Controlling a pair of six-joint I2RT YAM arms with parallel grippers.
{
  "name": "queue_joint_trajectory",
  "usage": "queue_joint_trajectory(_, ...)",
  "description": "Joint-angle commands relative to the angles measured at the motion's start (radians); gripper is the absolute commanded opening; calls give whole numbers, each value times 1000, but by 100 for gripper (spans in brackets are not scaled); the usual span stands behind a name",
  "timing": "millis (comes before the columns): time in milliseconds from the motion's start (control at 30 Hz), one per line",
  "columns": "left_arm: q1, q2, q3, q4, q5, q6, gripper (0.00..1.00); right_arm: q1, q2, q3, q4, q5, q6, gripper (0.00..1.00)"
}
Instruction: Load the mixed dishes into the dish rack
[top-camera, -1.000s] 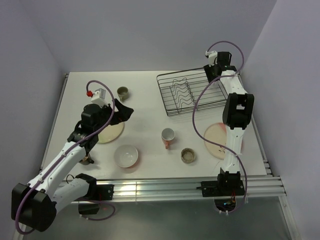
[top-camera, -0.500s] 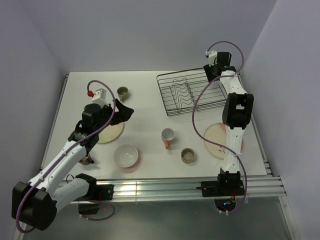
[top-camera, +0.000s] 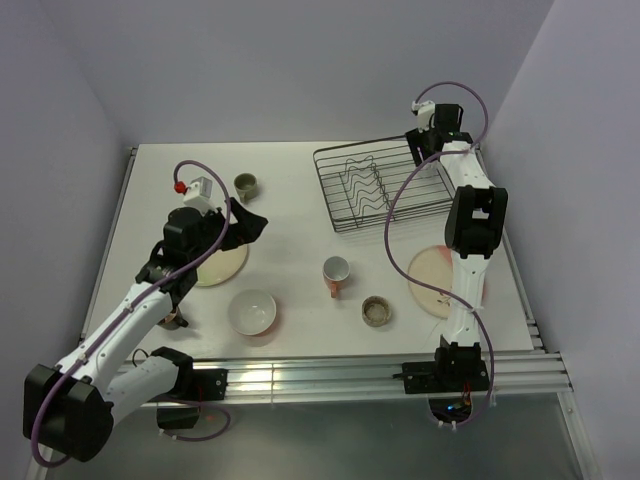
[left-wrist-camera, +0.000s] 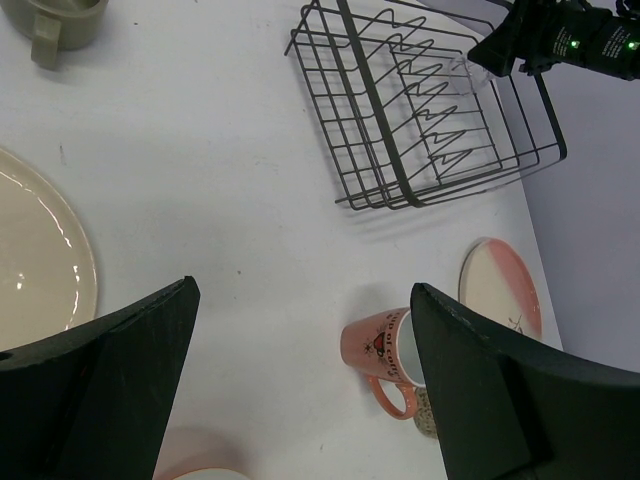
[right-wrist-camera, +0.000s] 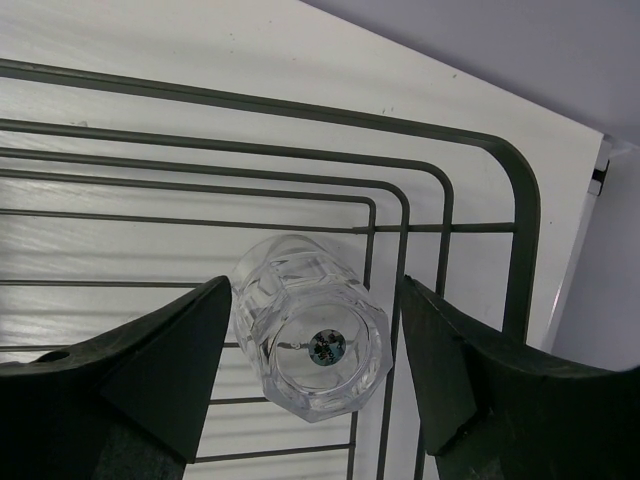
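The black wire dish rack stands at the back right of the table. A clear glass sits upside down on the rack's floor wires in its far right corner. My right gripper straddles the glass, open, with a gap at each finger. My left gripper hovers open over bare table, holding nothing. A pink mug stands upright to the right of it. A cream plate, a white bowl, an olive cup and a cream-and-pink plate rest on the table.
A speckled cup sits near the front, between the mug and the pink plate. A small brown cup is partly hidden under my left arm. Wavy plate dividers fill the rack's left half. The right arm stretches across the pink plate.
My right gripper's fingers have spread apart from the glass, which stays in the rack. Neither arm has shifted otherwise, and the left gripper is unchanged.
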Motion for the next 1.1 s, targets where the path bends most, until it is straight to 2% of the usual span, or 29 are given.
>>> queue_joint_trajectory(0,4,-34,27,40,8,-6,94,-7,10,28,47,6,15,76)
queue_joint_trajectory(367,7,36,99,7,-65,-8,93,-22,-131,31,65,-73,39,78)
queue_joint_trajectory(533,21,171,222,-107,-111,-23,91,-22,-227,16,29,-138,38,78)
queue_joint_trajectory(600,51,255,268,-153,-110,-49,89,-22,-284,5,-20,-210,18,79)
queue_joint_trajectory(667,87,363,338,-222,-110,-95,82,-20,-367,-27,-54,-323,-4,79)
queue_joint_trajectory(733,130,435,413,-262,-104,-132,74,-19,-439,-131,-80,-430,-33,78)
queue_joint_trajectory(767,140,473,441,-304,-105,-141,72,-14,-482,-186,-74,-542,-39,77)
queue_joint_trajectory(833,163,587,531,-333,-110,-154,67,-2,-611,-360,-54,-648,-65,77)
queue_joint_trajectory(900,182,696,602,-370,-110,-146,62,42,-738,-529,-25,-725,-79,76)
queue_joint_trajectory(1000,191,835,768,-437,-172,-100,59,128,-867,-686,-21,-767,-88,75)
queue_joint_trajectory(1067,193,935,884,-472,-192,-60,56,157,-913,-727,-40,-794,-81,73)
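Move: The olive mug stands about 23 cm ahead of the left hand, 5 cm to its left and some 17 cm below. The pale plate short of it is roughly 6 cm ahead of that hand and 13 cm left, 20 cm down. For the right hand, the clear glass is right under its open fingers, about 4 cm down; the dish rack's middle lies 7 cm back and 12 cm left, and the olive mug 55 cm left, 9 cm back. The olive mug is approached by the left hand, which hovers, then sweeps forward some 16 cm while sinking about 10 and drifting left, tipping nose-down, turning counter-clockwise and partly closing its wide-open fingers, touching nothing yet. From the clear glass, already released, the right hand lifts off nearly straight up, then swings back and left over the rack, still open, turning about 40 degrees counter-clockwise. ##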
